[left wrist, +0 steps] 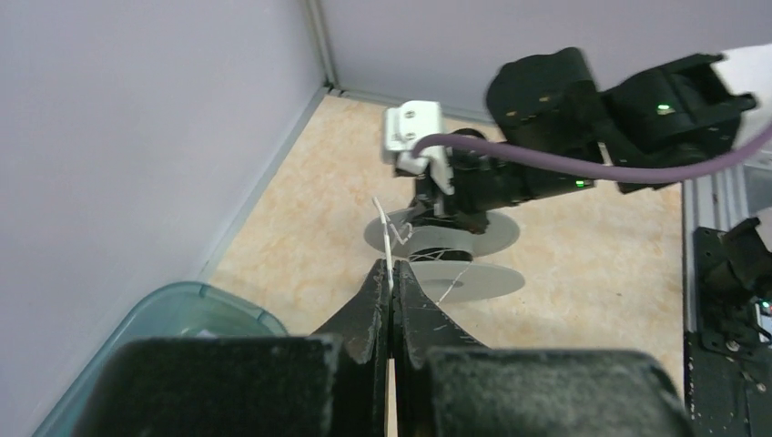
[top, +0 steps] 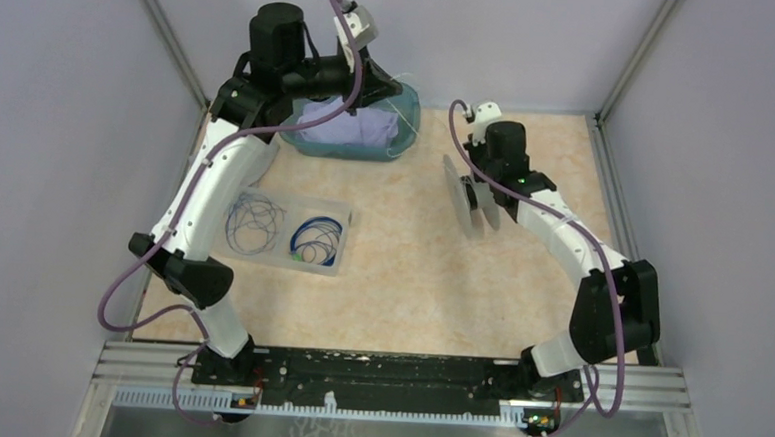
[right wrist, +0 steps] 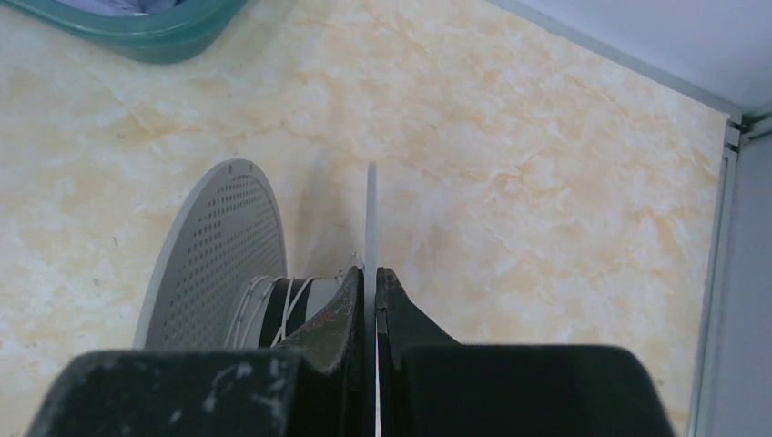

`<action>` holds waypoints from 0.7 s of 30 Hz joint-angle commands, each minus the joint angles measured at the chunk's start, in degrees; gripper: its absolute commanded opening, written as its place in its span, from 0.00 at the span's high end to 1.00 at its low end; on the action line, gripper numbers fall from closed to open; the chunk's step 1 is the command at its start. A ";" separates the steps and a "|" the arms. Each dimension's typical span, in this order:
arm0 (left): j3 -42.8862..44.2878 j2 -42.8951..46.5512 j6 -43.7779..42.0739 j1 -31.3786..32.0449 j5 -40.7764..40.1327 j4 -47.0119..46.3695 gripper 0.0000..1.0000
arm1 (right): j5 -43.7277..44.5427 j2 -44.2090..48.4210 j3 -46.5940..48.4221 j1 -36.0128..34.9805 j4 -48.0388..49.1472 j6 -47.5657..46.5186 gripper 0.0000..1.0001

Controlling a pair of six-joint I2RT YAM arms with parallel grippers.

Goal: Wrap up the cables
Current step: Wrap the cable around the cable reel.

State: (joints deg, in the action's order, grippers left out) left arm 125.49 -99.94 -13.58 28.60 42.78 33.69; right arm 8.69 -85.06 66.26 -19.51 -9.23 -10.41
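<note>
A thin whitish cable (left wrist: 389,244) runs from between my left gripper's (left wrist: 392,269) shut jaws to a grey spool (left wrist: 473,282) ahead of it. My right gripper (right wrist: 370,276) is shut on one thin flange (right wrist: 370,209) of that spool and holds it above the table. A few turns of white wire (right wrist: 273,308) lie on the spool's core, beside the perforated flange (right wrist: 218,250). In the top view my left gripper (top: 388,86) hangs over the teal bin and my right gripper (top: 477,186) holds the spool (top: 469,208) at centre right. Blue cables (top: 253,221) lie coiled in a clear tray.
The clear tray (top: 337,266) sits at the left beside my left arm, with a second blue coil (top: 314,237) in it. A teal bin (top: 352,155) holding lavender cloth (top: 348,128) stands at the back. Metal frame rails and grey walls enclose the table.
</note>
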 commanded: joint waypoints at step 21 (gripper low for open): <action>-21.19 1.94 0.97 -11.08 -25.92 -21.19 0.99 | -26.33 10.04 3.59 0.21 -6.32 -0.94 1.00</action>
State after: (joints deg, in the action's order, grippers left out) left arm 109.40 -98.78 -11.03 19.81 21.80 19.20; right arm -11.79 -78.02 64.29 -19.97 -13.67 -12.34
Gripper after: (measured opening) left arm 0.012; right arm 0.023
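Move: Held by its right-hand flange in the right fingers, the cable reel has its middle about 3 cm left of that hand, 2 cm back and 7 cm below. From the left hand, which still pinches the cable, the reel lies some 19 cm right, 5 cm ahead and 32 cm lower. The teal bin is roughly 30 cm ahead of the left hand, 10 cm left and 42 cm below. Sweeping the cable forward and left towards the teal bin, the left hand travels about 15 cm, sinking ever faster and swinging its shut fingers some 30 degrees counter-clockwise. Meanwhile the right hand keeps its pinch on the flange, drawing the reel left and back with a slight rise and turning counter-clockwise as it goes. ##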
